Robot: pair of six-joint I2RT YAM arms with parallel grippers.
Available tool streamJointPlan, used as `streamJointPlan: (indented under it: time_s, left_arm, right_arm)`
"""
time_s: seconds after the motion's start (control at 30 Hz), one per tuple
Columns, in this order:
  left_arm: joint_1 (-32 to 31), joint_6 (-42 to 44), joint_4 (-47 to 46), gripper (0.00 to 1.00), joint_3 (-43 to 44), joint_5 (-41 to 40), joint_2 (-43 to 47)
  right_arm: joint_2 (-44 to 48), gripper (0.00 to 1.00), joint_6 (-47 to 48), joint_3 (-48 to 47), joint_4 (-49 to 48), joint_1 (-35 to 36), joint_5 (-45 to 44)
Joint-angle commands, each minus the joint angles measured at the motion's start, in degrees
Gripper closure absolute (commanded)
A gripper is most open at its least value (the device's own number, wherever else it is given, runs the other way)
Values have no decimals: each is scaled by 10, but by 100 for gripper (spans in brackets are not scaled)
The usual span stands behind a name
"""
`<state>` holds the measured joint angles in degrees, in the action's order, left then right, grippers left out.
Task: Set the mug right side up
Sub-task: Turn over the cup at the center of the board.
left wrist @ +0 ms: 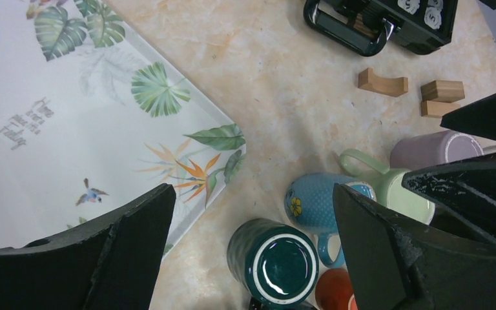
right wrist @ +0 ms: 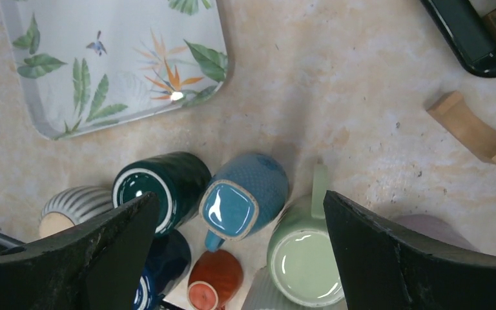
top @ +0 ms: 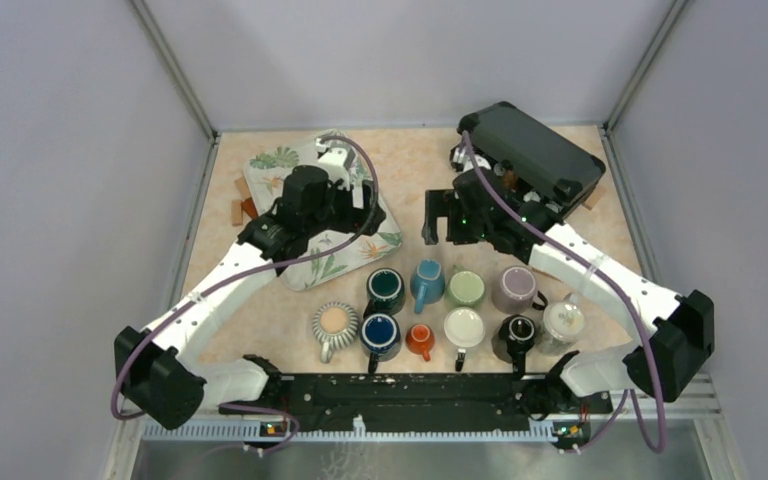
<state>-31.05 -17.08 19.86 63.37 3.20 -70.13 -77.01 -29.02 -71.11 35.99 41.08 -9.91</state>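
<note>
Several mugs stand in two rows near the arms, and those I can judge are bottom up. The dark teal mug (top: 385,288) (left wrist: 274,261) (right wrist: 158,184) and the blue mug (top: 427,283) (left wrist: 316,203) (right wrist: 242,200) show glazed bases. A light green mug (top: 466,288) (right wrist: 307,261) and a small orange mug (top: 420,340) (right wrist: 214,279) are beside them. My left gripper (top: 320,205) (left wrist: 253,194) hangs open above the tray, holding nothing. My right gripper (top: 447,222) (right wrist: 242,196) hangs open above the blue mug, also holding nothing.
A floral tray (top: 290,165) (left wrist: 71,129) (right wrist: 103,58) lies at the back left. A black case (top: 535,150) (left wrist: 387,22) sits at the back right, with wooden blocks (left wrist: 382,82) (right wrist: 471,127) near it. Grey walls enclose the table.
</note>
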Motion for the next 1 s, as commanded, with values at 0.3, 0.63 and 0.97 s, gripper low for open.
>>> streamJointPlan:
  time_s: [0.3, 0.63, 0.97]
  left_arm:
    - [5, -39, -19, 2, -35, 8, 33]
    - [13, -59, -17, 2, -58, 5, 58]
    - [13, -60, -20, 2, -69, 15, 64]
  right_arm:
    - [-29, 8, -122, 35, 37, 100, -73]
    - [-78, 25, -178, 15, 62, 125, -97]
    - [-123, 26, -174, -6, 68, 131, -108]
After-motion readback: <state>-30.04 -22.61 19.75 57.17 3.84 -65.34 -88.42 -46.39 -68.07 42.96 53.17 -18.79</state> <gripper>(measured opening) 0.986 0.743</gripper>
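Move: The upside-down blue mug, its handle towards the robot, lies about 5 cm back, 3 cm left and 16 cm below the right hand. The dark green mug stands some 10 cm to its left and 2 cm nearer the robot, the light green mug about 8 cm to its right and 3 cm nearer. The orange cup is roughly 13 cm behind the blue mug and 2 cm left. From the left hand the blue mug is about 8 cm back, 12 cm right, 20 cm below. The blue mug's upturned base is what the right hand comes down to: it sinks about 10 cm while drawing back some 5 cm and a little left, the last stretch almost straight down. The fingers tip some 15 degrees further downward and narrow from wide open to about three quarters, with no contact to be seen. The empty left hand, still open, eases a couple of centimetres back and down. ##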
